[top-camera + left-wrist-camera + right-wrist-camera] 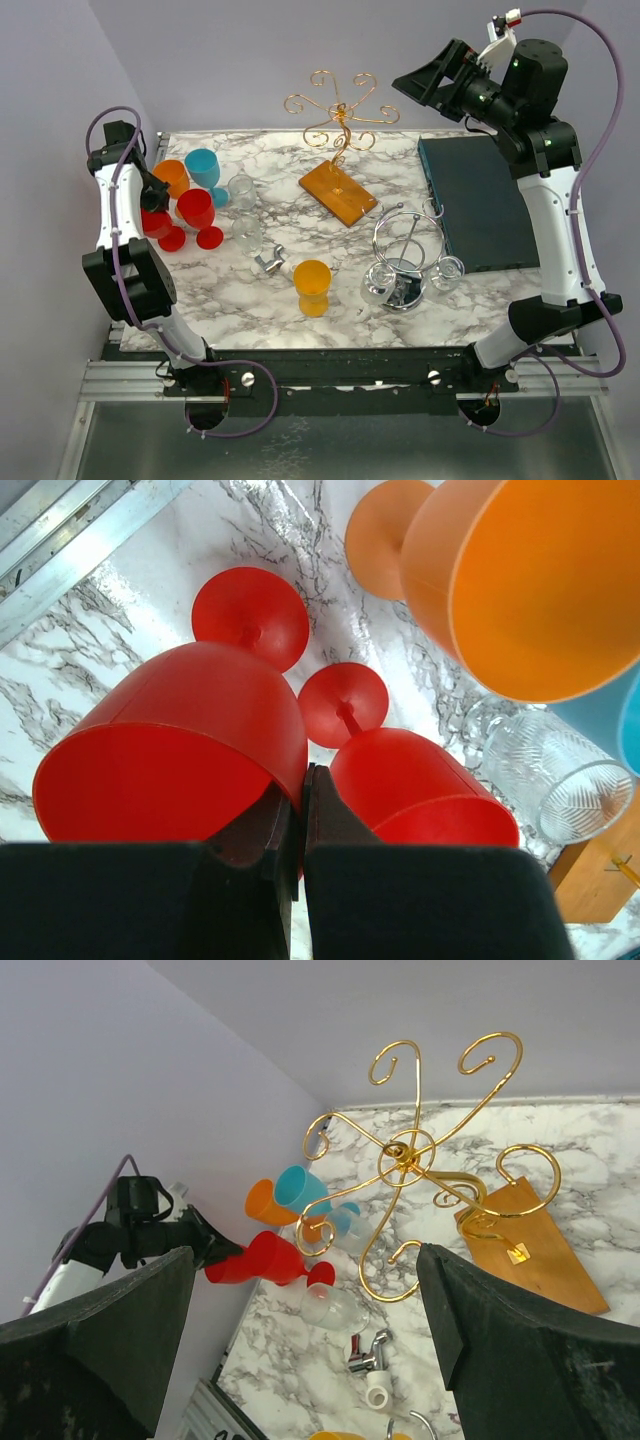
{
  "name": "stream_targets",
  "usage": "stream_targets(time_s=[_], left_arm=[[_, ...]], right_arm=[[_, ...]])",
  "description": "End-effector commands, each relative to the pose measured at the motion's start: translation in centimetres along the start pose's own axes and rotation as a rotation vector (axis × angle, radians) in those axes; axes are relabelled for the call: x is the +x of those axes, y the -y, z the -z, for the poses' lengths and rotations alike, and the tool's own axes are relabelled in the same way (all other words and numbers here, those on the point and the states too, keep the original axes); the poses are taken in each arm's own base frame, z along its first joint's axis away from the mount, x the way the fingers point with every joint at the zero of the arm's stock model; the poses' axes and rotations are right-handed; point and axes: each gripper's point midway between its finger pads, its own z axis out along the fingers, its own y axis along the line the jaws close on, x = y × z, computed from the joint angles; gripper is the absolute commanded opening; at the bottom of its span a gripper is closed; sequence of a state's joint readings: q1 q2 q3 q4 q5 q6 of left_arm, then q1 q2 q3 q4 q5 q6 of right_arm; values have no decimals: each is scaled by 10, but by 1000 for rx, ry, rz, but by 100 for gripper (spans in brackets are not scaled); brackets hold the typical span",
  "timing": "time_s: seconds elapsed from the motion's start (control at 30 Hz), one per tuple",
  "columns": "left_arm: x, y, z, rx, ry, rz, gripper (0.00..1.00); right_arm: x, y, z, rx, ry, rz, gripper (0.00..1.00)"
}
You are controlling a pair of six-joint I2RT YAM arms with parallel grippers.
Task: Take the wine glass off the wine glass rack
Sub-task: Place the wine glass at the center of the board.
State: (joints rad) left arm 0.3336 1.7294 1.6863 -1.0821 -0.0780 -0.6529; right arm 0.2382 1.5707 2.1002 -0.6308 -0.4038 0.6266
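A gold wire wine glass rack [340, 110] [410, 1150] stands on a wooden base [338, 192] at the back, with bare hooks. A chrome rack [405, 240] stands front right, and two clear wine glasses [379, 285] [447, 270] hang from its hooks. At the far left my left gripper [150, 195] [300, 780] is shut on the rim of a red wine glass [180, 730] [155, 222]. A second red glass [420, 780] [196, 208] stands right beside it. My right gripper [405, 82] [305, 1250] is open and empty, high above the back right, facing the gold rack.
An orange glass [172, 177] [530, 580], a blue glass [203, 167] and two clear glasses [241, 190] [247, 230] crowd the left. An orange cup [312, 285] and a chrome tap piece [270, 262] lie mid-front. A dark board [480, 205] covers the right side.
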Motion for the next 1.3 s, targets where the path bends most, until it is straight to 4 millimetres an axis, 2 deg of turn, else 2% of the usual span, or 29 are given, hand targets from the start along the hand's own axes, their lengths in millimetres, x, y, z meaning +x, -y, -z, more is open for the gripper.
stream_targets(time_s=[0.0, 0.2, 0.47, 0.67, 0.97, 1.27], left_arm=[[4, -1, -17, -5, -23, 15, 0], [6, -2, -25, -14, -36, 23, 1], [7, -2, -26, -16, -34, 29, 25], [-1, 3, -12, 16, -2, 32, 36], [-15, 8, 13, 42, 62, 40, 40], [-22, 9, 28, 56, 92, 39, 41]], right_arm=[[-2, -2, 3, -3, 13, 24, 100], [-1, -1, 2, -2, 10, 26, 100], [1, 0, 0, -9, 6, 23, 100], [3, -1, -3, -19, -3, 16, 100], [3, -3, -4, -33, -10, 12, 100], [3, -6, -3, -43, -14, 7, 100]])
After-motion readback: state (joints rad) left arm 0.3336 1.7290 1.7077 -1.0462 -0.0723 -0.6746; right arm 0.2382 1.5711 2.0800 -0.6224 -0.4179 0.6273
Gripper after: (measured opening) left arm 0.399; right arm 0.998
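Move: Hanging by the forward-right side of its rim from the left fingers, the red glass is bound for a bare spot on the board about 3 cm back, 2 cm left and some 17 cm below the hand. The other red glass stands about 6 cm right of the hand and level with it. The orange glass stands roughly 9 cm ahead and 1 cm right, the blue one 10 cm ahead and 7 cm right, all about 9 cm lower. From the right hand, the spot is some 58 cm left, 5 cm back and 48 cm below. Lowering the last 2 cm or so almost straight down, the left hand brings the held red glass onto the board left of the other red glass. Low there, it opens its shut fingers to under half of their range, letting go of the rim, then lifts about 3 cm with a slight drift forward, fingertips still pointing down. ##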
